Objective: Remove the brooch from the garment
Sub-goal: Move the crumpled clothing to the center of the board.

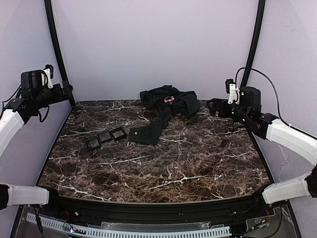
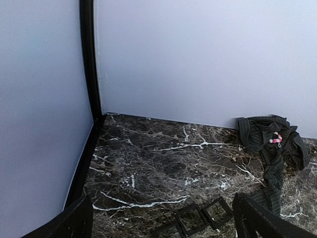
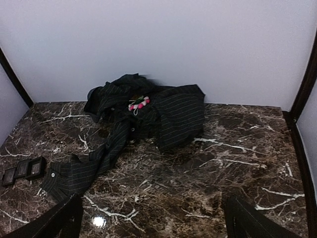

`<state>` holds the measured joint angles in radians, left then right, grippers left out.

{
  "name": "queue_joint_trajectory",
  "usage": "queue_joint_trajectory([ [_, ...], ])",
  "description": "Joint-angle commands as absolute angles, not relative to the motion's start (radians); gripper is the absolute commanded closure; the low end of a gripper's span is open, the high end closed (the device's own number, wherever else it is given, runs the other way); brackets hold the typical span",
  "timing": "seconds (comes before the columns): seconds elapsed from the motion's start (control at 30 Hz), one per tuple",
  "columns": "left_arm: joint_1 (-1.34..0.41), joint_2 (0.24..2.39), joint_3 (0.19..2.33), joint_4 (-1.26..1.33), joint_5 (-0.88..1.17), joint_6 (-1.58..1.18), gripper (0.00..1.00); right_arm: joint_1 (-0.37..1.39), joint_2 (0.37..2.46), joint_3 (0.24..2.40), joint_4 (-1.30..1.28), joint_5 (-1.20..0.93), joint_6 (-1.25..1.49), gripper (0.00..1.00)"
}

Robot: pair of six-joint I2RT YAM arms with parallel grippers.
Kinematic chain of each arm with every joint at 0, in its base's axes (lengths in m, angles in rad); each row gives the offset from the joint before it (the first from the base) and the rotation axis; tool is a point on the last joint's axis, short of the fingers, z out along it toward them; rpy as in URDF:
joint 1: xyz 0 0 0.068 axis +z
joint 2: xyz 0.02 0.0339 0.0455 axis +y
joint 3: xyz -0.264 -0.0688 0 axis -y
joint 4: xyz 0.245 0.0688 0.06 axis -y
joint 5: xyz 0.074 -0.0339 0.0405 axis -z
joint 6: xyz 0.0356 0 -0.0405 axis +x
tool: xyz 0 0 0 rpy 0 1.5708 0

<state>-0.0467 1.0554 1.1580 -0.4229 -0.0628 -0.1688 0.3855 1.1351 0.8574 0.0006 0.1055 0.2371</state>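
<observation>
The garment (image 1: pixel 171 105) is a dark pinstriped shirt, crumpled at the back middle of the marble table, with one sleeve (image 1: pixel 147 133) stretched toward the front left. The brooch (image 1: pixel 170 99) is a small pink flower pin lying on top of the crumple. It also shows as the brooch (image 2: pixel 275 139) in the left wrist view and the brooch (image 3: pixel 138 103) in the right wrist view. My left gripper (image 2: pixel 163 223) hangs open high over the table's left edge, far from the shirt. My right gripper (image 3: pixel 156 220) is open at the right, raised and pointing at the garment (image 3: pixel 168 116), with nothing between its fingers.
Three small black square trays (image 1: pixel 105 137) lie in a row left of the sleeve's cuff. Pale walls close the back and sides, with black posts (image 1: pixel 58 49) in the back corners. The marble table (image 1: pixel 198 163) reaches forward to the arm bases.
</observation>
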Motion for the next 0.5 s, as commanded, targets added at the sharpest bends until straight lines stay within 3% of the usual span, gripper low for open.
queue_joint_trajectory([
  [0.0, -0.082, 1.118, 1.195, -0.408, -0.057, -0.148, 0.0, 0.478, 1.319, 0.98, -0.003, 0.081, 0.263, 0.01],
  [0.47, -0.073, 1.13, 1.114, -0.408, -0.121, -0.148, 0.0, 0.637, 2.005, 1.494, -0.056, 0.005, 0.373, 0.05],
])
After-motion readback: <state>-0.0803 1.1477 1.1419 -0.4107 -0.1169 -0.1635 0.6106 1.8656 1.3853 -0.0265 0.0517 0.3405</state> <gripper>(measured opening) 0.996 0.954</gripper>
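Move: The crumpled clothing's middle lies about 15 cm ahead of the right hand, 21 cm to its left and 17 cm below. The brooch on it is some 21 cm ahead and 20 cm left, the clothing's narrow tail end about 3 cm back and 34 cm left, and the black frames 4 cm back and 53 cm left, all low on the board. From the left hand the clothing's middle is about 15 cm ahead, 44 cm right and 24 cm below. The right hand sweeps quickly left by some 18 cm while reaching about 9 cm forward and sinking as much, coming in from the clothing's right towards its middle, the fingers kept wide open and touching nothing, as the wrist tips down and swings counter-clockwise, each by some 15 degrees. The left hand, still open and far from the clothing, eases a few centimetres down and a little forward. ##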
